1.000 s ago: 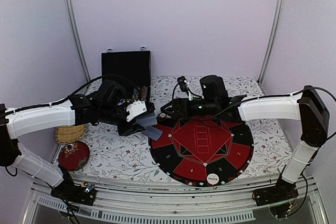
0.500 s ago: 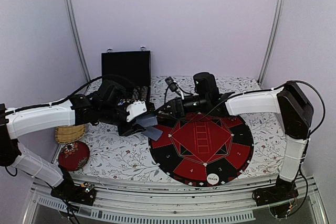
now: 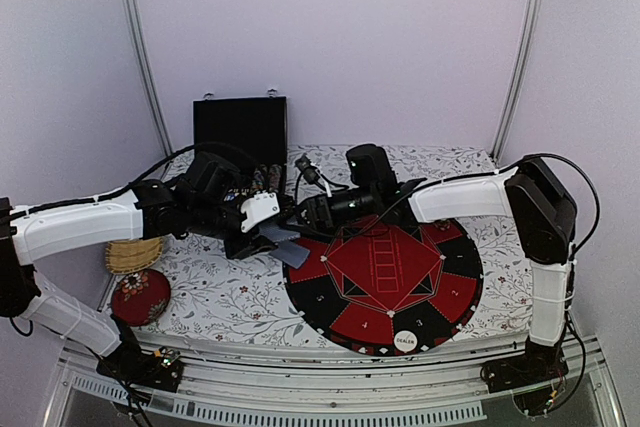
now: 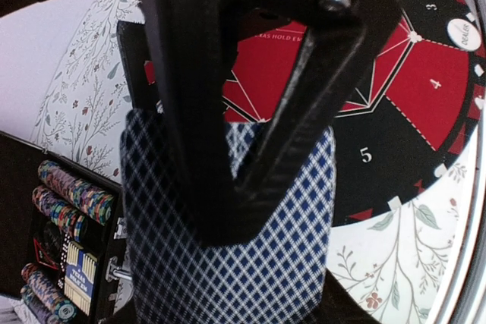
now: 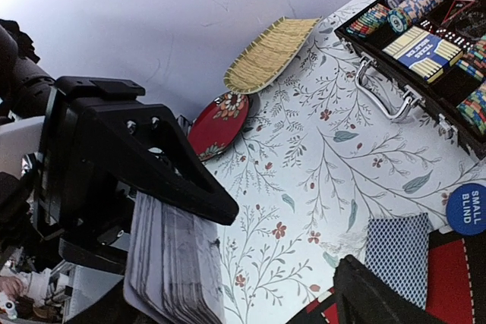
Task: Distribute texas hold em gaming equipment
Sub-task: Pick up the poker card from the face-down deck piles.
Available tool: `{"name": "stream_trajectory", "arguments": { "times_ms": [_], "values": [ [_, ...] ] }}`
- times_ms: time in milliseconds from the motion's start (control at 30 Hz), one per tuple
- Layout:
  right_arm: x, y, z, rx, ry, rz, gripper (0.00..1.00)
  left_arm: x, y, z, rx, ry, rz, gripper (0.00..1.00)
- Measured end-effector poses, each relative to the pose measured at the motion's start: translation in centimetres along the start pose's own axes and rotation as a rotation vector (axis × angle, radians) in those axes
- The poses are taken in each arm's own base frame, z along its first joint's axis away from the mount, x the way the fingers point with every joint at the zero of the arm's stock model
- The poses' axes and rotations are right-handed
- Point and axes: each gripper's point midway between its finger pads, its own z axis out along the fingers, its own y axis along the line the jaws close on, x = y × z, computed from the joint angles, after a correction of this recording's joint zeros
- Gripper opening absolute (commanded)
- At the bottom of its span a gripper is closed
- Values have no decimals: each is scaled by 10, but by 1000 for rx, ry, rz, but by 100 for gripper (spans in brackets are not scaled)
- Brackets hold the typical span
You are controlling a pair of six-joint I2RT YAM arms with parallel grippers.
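My left gripper (image 3: 268, 239) (image 4: 228, 221) is shut on a deck of playing cards (image 4: 228, 282) with blue-and-white diamond backs, held above the table at the left edge of the round mat (image 3: 460, 287). The deck shows edge-on in the right wrist view (image 5: 175, 271). My right gripper (image 3: 302, 213) (image 5: 285, 240) is open and empty, close beside the deck. One card (image 5: 399, 256) lies face down at the mat's edge next to a blue SMALL BLIND button (image 5: 465, 209). The white DEALER button (image 3: 405, 341) (image 4: 463, 33) sits on the mat's near rim.
The open black chip case (image 3: 240, 132) (image 5: 425, 43) stands at the back left with rows of striped chips (image 4: 72, 191). A woven tray (image 3: 133, 254) (image 5: 273, 55) and a red round dish (image 3: 140, 297) (image 5: 220, 123) lie at the left.
My right arm has swung left from over the mat's far edge to just beside the deck. My left arm and the deck have stayed still.
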Motion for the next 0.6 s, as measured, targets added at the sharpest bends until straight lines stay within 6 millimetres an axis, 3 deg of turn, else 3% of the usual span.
{"name": "stream_trajectory", "arguments": {
  "times_ms": [233, 600],
  "values": [
    [5, -9, -2, 63, 24, -12, 58, 4, -1, 1, 1, 11, 4, 51],
    [-3, -3, -21, 151, 39, -60, 30, 4, 1, 1, -13, 14, 5, 51]
  ]
}}
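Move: The deck, still gripped in the left hand with its free end towards the right hand, has its middle about 3 cm left of the right hand, 2 cm back and about 1 cm lower. A finger of the right hand already lies across its patterned back. On the table some 17 cm below, a face-down card lies about 5 cm left and 4 cm ahead; the small blind chip lies about 7 cm beyond that card. From the left hand, the deck's middle is about 3 cm right, 2 cm ahead and 1 cm down. With one finger on the patterned back of the top card, the right hand first sinks a bit under 1 cm, then draws about 2 cm to the right, rising about 1.5 cm from its low point, dragging the card off the free end of the deck while its fingers dip some 5 to 10 degrees. Its fingers close from nearly wide open to less than half open around the emerging card, while the left hand stays all but still and keeps its grip on the deck. ##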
